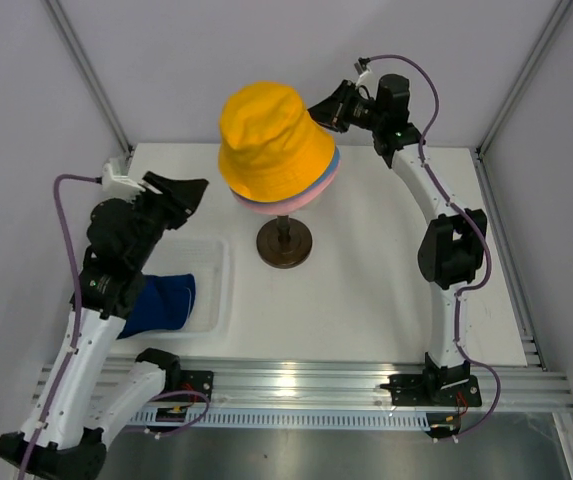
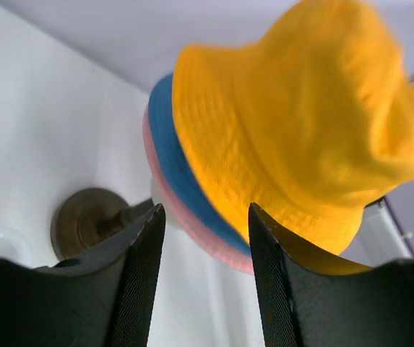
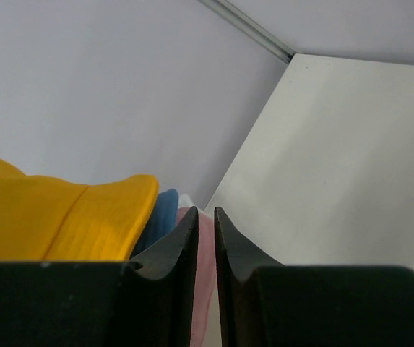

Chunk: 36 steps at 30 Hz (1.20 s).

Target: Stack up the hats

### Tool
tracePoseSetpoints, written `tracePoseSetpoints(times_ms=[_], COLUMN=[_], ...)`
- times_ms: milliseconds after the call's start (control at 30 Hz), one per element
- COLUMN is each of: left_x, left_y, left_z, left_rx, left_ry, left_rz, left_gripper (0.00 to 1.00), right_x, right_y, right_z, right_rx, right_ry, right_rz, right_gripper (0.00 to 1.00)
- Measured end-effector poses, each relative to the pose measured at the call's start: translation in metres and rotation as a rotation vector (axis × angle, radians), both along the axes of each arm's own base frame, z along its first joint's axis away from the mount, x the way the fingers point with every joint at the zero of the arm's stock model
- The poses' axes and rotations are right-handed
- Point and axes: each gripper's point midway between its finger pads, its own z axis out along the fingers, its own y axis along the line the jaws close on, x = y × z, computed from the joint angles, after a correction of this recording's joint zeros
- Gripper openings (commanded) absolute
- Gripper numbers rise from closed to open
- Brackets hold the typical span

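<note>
Three hats sit stacked on the head form: the yellow hat (image 1: 271, 140) (image 2: 300, 123) (image 3: 62, 210) on top, the light blue hat's brim (image 1: 332, 160) (image 2: 170, 144) (image 3: 163, 210) under it, and the pink hat's brim (image 1: 266, 207) (image 2: 192, 224) (image 3: 204, 278) lowest. The dark navy hat (image 1: 161, 305) lies in the clear tray, partly hidden by my left arm. My left gripper (image 1: 188, 190) (image 2: 205, 217) hangs open and empty to the left of the stack. My right gripper (image 1: 318, 108) (image 3: 206, 213) is at the stack's far right, its jaws parted by a narrow slit, holding nothing.
The head form stands on a thin post with a dark brown round base (image 1: 284, 243) (image 2: 84, 217) at the table's middle. The clear plastic tray (image 1: 211, 270) lies at the near left. Frame posts and pale walls close in the back and the sides.
</note>
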Motion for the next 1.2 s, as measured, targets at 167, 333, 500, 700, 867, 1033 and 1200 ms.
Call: tracePoseSetpoints(times_ms=[167, 333, 500, 700, 867, 1033, 1200], left_x=[0.018, 0.049, 0.073, 0.078, 0.087, 0.091, 0.099], left_y=[0.04, 0.024, 0.005, -0.006, -0.012, -0.013, -0.015], left_z=[0.029, 0.019, -0.012, -0.004, -0.006, -0.007, -0.007], left_rx=[-0.04, -0.107, -0.181, -0.228, -0.261, -0.289, -0.326], left_ry=[-0.093, -0.059, 0.053, 0.026, 0.035, 0.046, 0.049], left_rz=[0.076, -0.052, -0.15, -0.226, -0.267, -0.278, -0.287], left_gripper=[0.54, 0.55, 0.57, 0.52, 0.52, 0.43, 0.29], right_x=[-0.001, 0.001, 0.006, 0.005, -0.036, -0.093, -0.147], right_y=[0.0, -0.006, -0.028, -0.085, -0.115, -0.119, -0.118], right_z=[0.016, 0.024, 0.019, 0.001, 0.021, 0.066, 0.094], right_rx=[0.014, 0.019, -0.016, -0.087, -0.103, -0.085, -0.032], right_ry=[-0.04, -0.052, -0.007, 0.072, 0.057, -0.038, -0.12], right_rz=[0.05, 0.069, 0.034, -0.095, -0.151, -0.18, -0.203], right_gripper=[0.24, 0.35, 0.54, 0.61, 0.64, 0.66, 0.66])
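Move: From the left gripper, the yellow hat's middle is about 13 cm ahead, 14 cm to the right and a touch higher. The blue hat nested under it sits some 2 cm farther right of it and 4 cm lower; the stand's base is roughly 13 cm ahead, 17 cm right and 33 cm below, and the navy hat 5 cm back, 18 cm left, 32 cm below. From the right gripper, the yellow hat's middle lies about 9 cm back and 10 cm left. Bring the left gripper up and left in a small hop, then forward and down to the yellow hat's left brim, about 10 cm ahead overall, yawing some 15 degrees clockwise and dipping its left side, and start closing the half-open fingers there. Meanwhile lift the right gripper slightly while opening it by the far right brim, swing it right, then back and up, clear of the hats. ##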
